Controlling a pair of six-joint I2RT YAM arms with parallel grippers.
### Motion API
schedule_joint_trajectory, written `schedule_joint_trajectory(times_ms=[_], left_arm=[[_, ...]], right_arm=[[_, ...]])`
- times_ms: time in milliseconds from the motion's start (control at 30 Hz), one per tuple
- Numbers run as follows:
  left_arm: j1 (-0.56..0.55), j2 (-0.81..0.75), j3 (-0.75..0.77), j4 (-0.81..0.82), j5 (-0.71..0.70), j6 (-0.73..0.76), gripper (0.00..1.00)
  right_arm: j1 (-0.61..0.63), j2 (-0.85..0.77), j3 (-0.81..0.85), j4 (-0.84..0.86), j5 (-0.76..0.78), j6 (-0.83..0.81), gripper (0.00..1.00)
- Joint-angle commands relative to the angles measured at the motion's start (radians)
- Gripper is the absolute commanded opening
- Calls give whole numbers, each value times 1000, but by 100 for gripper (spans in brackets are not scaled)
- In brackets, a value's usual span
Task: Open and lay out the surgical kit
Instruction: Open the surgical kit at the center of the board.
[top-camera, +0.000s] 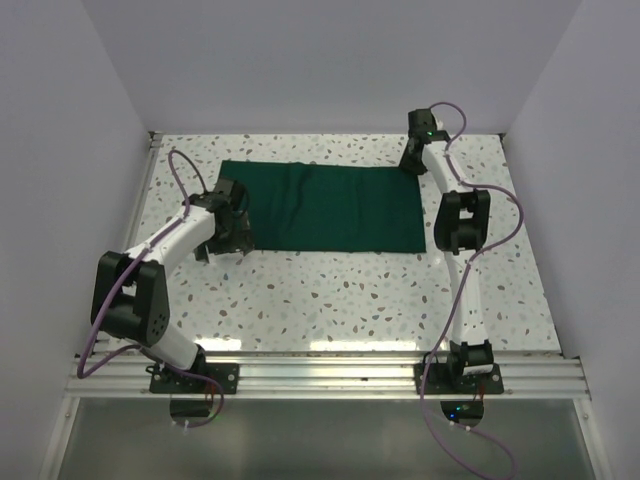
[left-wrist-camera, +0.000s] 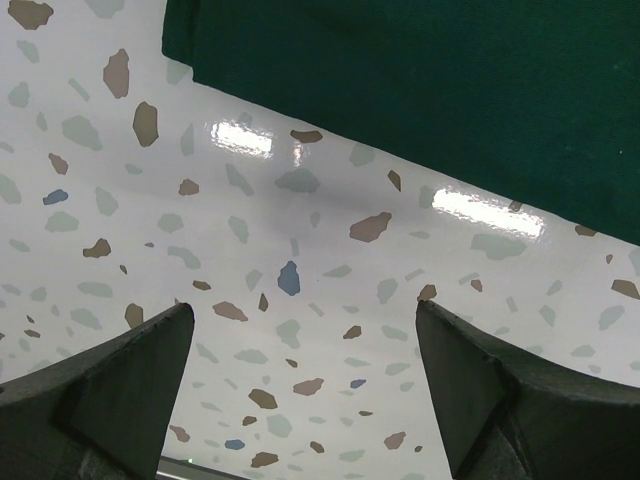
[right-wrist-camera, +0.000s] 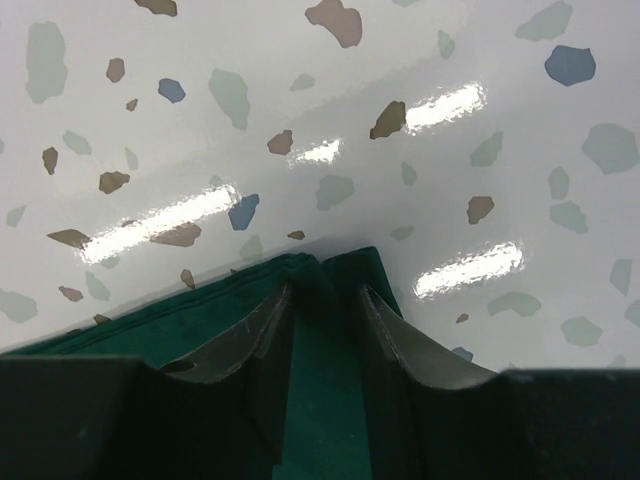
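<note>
The dark green cloth wrap (top-camera: 325, 208) lies spread flat as a rectangle on the speckled table. My right gripper (top-camera: 412, 160) is at its far right corner, part open around the cloth corner (right-wrist-camera: 330, 275), which bunches up between the fingers. My left gripper (top-camera: 226, 240) is open and empty at the cloth's near left corner, just off its edge; in the left wrist view the cloth (left-wrist-camera: 420, 90) lies ahead of the spread fingers (left-wrist-camera: 140, 370). The steel tray and the instruments are not in view.
White walls close the table at the back and both sides. The aluminium rail (top-camera: 330, 375) with both arm bases runs along the near edge. Bare speckled table (top-camera: 340, 300) lies between the cloth and the rail.
</note>
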Motion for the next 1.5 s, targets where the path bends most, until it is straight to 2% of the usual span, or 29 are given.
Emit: schedule_joint_trajectory(times_ms=[0, 167, 367, 533, 800, 1000, 1233, 1467], left_arm=[[-3, -30, 1, 0, -17, -7, 96], [-3, -50, -17, 14, -14, -1, 96], [-3, -62, -31, 15, -17, 16, 96], [-3, -76, -38, 11, -28, 28, 96], [-3, -92, -60, 9, -36, 41, 96], [-3, -93, -63, 15, -36, 47, 96], [-3, -89, -39, 23, -36, 45, 97], [-3, -108, 30, 11, -109, 41, 100]], right_arm=[[1, -78, -32, -31, 54, -31, 35], [4, -127, -70, -22, 62, -36, 34], [13, -113, -82, -33, 57, -31, 23], [25, -87, -85, -33, 62, -31, 21], [27, -73, -76, -34, 68, -30, 0], [25, -92, -79, -31, 65, -40, 0], [56, -197, -119, -3, 26, -48, 0], [122, -398, -234, -10, 19, -50, 0]])
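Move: The right gripper, half open and pointing down, is already at the far right corner of the surgical kit's green wrap: the corner lies about 1 cm ahead, 1 cm to its right and 1 cm below. The near right corner is some 31 cm back and level sideways; the middle of the wrap is about 14 cm back and 25 cm to the left. From the left gripper the far right corner lies roughly 33 cm ahead, 48 cm to the right and 5 cm below. Draw the right gripper back about 1.5 cm at the same low height over the wrap's far right corner, shutting the fingers fully so they pinch the top layer. Then, keeping the pinch, lift it some 5 cm while carrying it about 3.5 cm left and a further 2 cm back, away from the corner. ##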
